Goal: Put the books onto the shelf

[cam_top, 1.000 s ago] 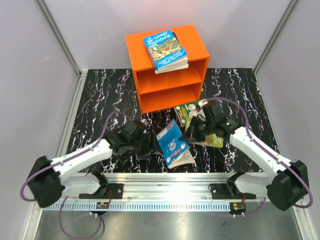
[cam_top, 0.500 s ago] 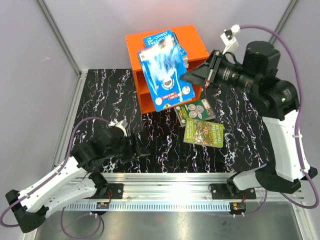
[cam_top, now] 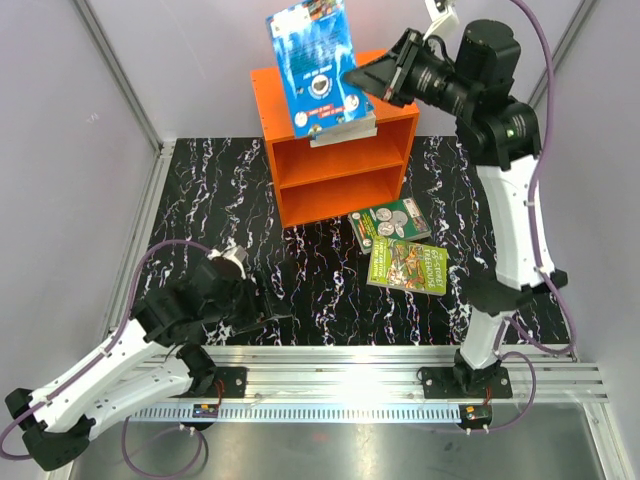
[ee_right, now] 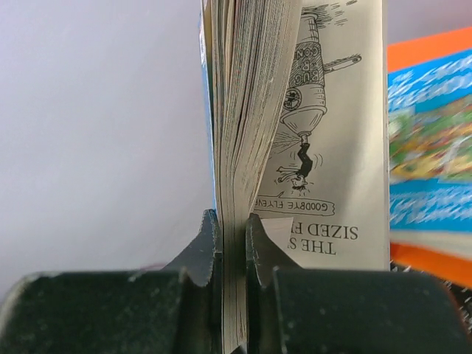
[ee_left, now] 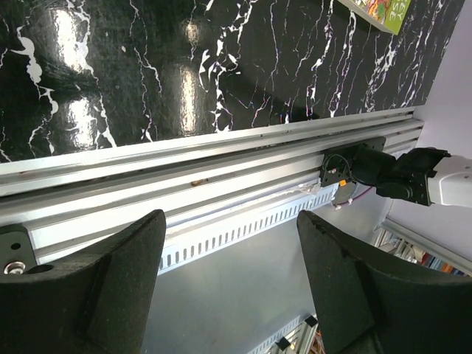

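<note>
My right gripper point(cam_top: 362, 78) is shut on a bright blue Treehouse book point(cam_top: 318, 70), held up high over the top of the orange shelf point(cam_top: 340, 165). In the right wrist view the jaws point(ee_right: 232, 236) pinch part of the page block point(ee_right: 251, 110), and one inner page hangs loose to the right. Another blue book point(ee_right: 431, 169) lies on the shelf top point(ee_right: 428, 48), mostly hidden in the top view. Two green books point(cam_top: 392, 222) point(cam_top: 407, 266) lie on the table in front of the shelf. My left gripper point(cam_top: 270, 306) point(ee_left: 230, 280) is open and empty, low near the front rail.
The black marbled tabletop point(cam_top: 210, 200) runs to grey walls on both sides. An aluminium rail point(ee_left: 221, 177) with the arm bases crosses the near edge. The corner of a green book point(ee_left: 376, 11) shows at the top of the left wrist view.
The right arm picked the blue book up off the table and raised it back above the shelf top. The left arm drew back toward the rail.
</note>
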`<state>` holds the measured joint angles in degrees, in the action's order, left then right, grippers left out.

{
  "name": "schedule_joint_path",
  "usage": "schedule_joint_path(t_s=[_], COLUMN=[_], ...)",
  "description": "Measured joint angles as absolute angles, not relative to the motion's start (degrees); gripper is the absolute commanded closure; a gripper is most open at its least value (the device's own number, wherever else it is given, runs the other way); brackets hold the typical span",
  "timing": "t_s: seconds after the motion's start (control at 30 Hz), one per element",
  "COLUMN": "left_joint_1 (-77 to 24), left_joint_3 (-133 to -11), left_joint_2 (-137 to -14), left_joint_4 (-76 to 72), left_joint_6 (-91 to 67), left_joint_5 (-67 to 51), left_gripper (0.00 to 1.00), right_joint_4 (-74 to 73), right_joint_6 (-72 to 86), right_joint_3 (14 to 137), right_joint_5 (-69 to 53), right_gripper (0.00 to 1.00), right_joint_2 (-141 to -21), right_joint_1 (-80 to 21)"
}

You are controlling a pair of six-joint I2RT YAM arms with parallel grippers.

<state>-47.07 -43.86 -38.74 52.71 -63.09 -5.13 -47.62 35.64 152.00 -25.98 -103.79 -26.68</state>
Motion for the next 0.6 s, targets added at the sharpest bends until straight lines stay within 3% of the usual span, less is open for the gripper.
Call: schedule_joint_path(t_s=[0.3, 0.6], left_joint_1=[-47.07, -47.07], left_joint_3=[-45.41, -45.41], left_joint_2=[-37.32, -35.92], left_joint_4=[56.40, 59.64], left_joint_6=[-64.38, -66.78], left_joint_5=[-3.77, -2.13], left_gripper=[0.25, 0.25], right_joint_4=[-37.23, -33.78], right_joint_6=[37.41, 39.51], right_joint_3=[153.32, 150.87], right_joint_5=[-29.98, -44.36], right_gripper=[1.00, 1.00], right_joint_2=[-113.12, -120.09], right_joint_1=[-14.02, -13.13])
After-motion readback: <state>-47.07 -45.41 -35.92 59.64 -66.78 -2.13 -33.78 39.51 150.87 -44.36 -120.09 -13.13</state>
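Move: The right hand pinches the right edge of a blue book, held roughly level. It goes to the book stack on the orange shelf's top, whose middle is about 17 cm ahead, 5 cm left and 15 cm below it. Down on the table, some 54 cm below this hand, the yellow-green book lies about 6 cm back and 14 cm right, and the dark green book 6 cm ahead and 10 cm right. From the left hand the stack is about 40 cm ahead, 12 cm right and 24 cm up. The right hand, keeping its pinch, carries the blue book quickly forward about 13 cm towards and over the stack, swinging some 5 cm right on the way while the fingers turn a little clockwise. It then eases off forward, sinks to roughly 8 cm below where it began and comes back about 3 cm left as the fingers swing back counter-clockwise and tip slightly, bringing the book down close above the stack. ##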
